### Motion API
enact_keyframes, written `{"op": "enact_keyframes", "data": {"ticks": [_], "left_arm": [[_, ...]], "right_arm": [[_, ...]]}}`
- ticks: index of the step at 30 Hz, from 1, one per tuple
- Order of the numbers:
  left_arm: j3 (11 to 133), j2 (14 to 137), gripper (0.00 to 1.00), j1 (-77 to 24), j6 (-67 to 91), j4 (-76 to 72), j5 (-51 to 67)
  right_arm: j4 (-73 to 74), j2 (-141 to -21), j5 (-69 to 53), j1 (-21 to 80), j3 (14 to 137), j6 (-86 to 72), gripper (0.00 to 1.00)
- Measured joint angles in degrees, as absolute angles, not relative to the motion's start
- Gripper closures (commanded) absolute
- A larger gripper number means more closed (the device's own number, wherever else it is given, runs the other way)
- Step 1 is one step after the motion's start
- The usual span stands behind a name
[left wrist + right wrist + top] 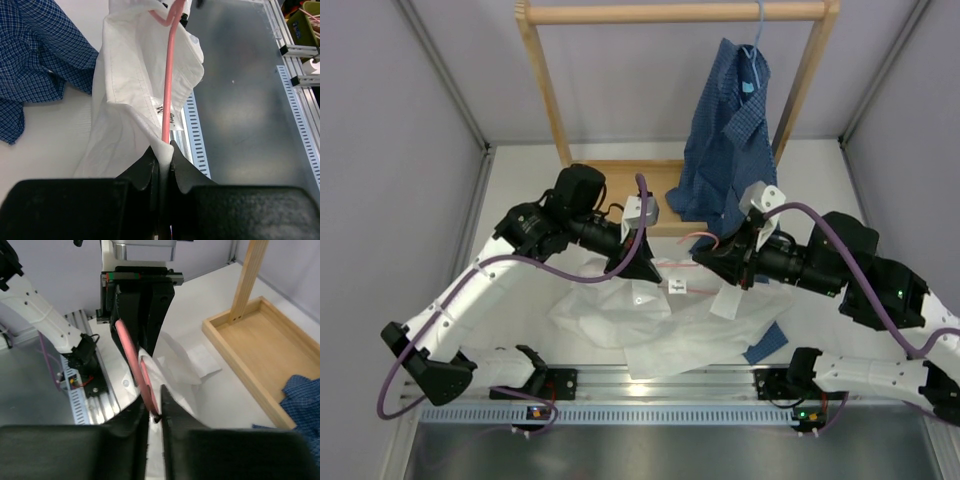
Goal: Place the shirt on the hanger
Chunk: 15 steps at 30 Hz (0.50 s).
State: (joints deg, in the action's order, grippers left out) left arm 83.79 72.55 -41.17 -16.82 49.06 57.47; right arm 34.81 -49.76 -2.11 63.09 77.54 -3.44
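Observation:
The white shirt [660, 325] lies crumpled on the table in front of the arms, its neck part lifted between the two grippers. The pink hanger [680, 265] runs between them. My left gripper [648, 272] is shut: in the left wrist view its jaws [162, 146] pinch a fold of the shirt [130, 75], and the hanger wire [169, 80] rises from that pinch. My right gripper [703, 257] is shut on the hanger; the right wrist view shows the wire [131, 352] caught between its tips [155, 407], above the shirt [170, 370].
A wooden rack [670, 12] stands at the back, with a wooden tray base [620, 190]. A dark blue checked shirt [730, 140] hangs from it on a light blue hanger. A blue checked scrap [765, 342] lies front right. A slotted metal rail [192, 125] edges the table.

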Motion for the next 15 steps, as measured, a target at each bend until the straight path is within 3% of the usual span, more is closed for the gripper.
{"op": "enact_keyframes", "data": {"ticks": [2, 3, 15], "left_arm": [[83.79, 72.1, 1.0, -41.19, -17.12, 49.21, 57.01], [83.79, 71.83, 1.0, -41.19, -17.37, 49.21, 56.77], [83.79, 69.32, 1.0, -41.17, -18.17, 49.8, 59.57]], "right_arm": [[33.89, -48.8, -2.68, 63.11, 75.92, -4.58, 0.51], [33.8, -48.18, -2.72, 63.11, 74.94, -4.82, 0.49], [41.87, -33.47, -4.36, 63.16, 71.26, -2.96, 0.42]]}}
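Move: My right fingers are shut on the pink hanger near its hook; its middle lies about 3 cm to their left and 3 cm below, roughly level fore and aft. The white shirt's middle hangs about 5 cm left, 2 cm back and 16 cm below; the blue shirt is some 22 cm ahead, 7 cm right and 8 cm lower. From my left hand, the hanger's middle is about 5 cm right, 1 cm ahead and 4 cm above. I open my right fingers to a bit over half and let go of the hanger, dipping about 2 cm as they part, then draw the hand off to the right and back, about 8 cm in all, its wrist hardly turning. My left hand keeps hanger and shirt cloth pinched together and eases them up and back by some 2 cm. ##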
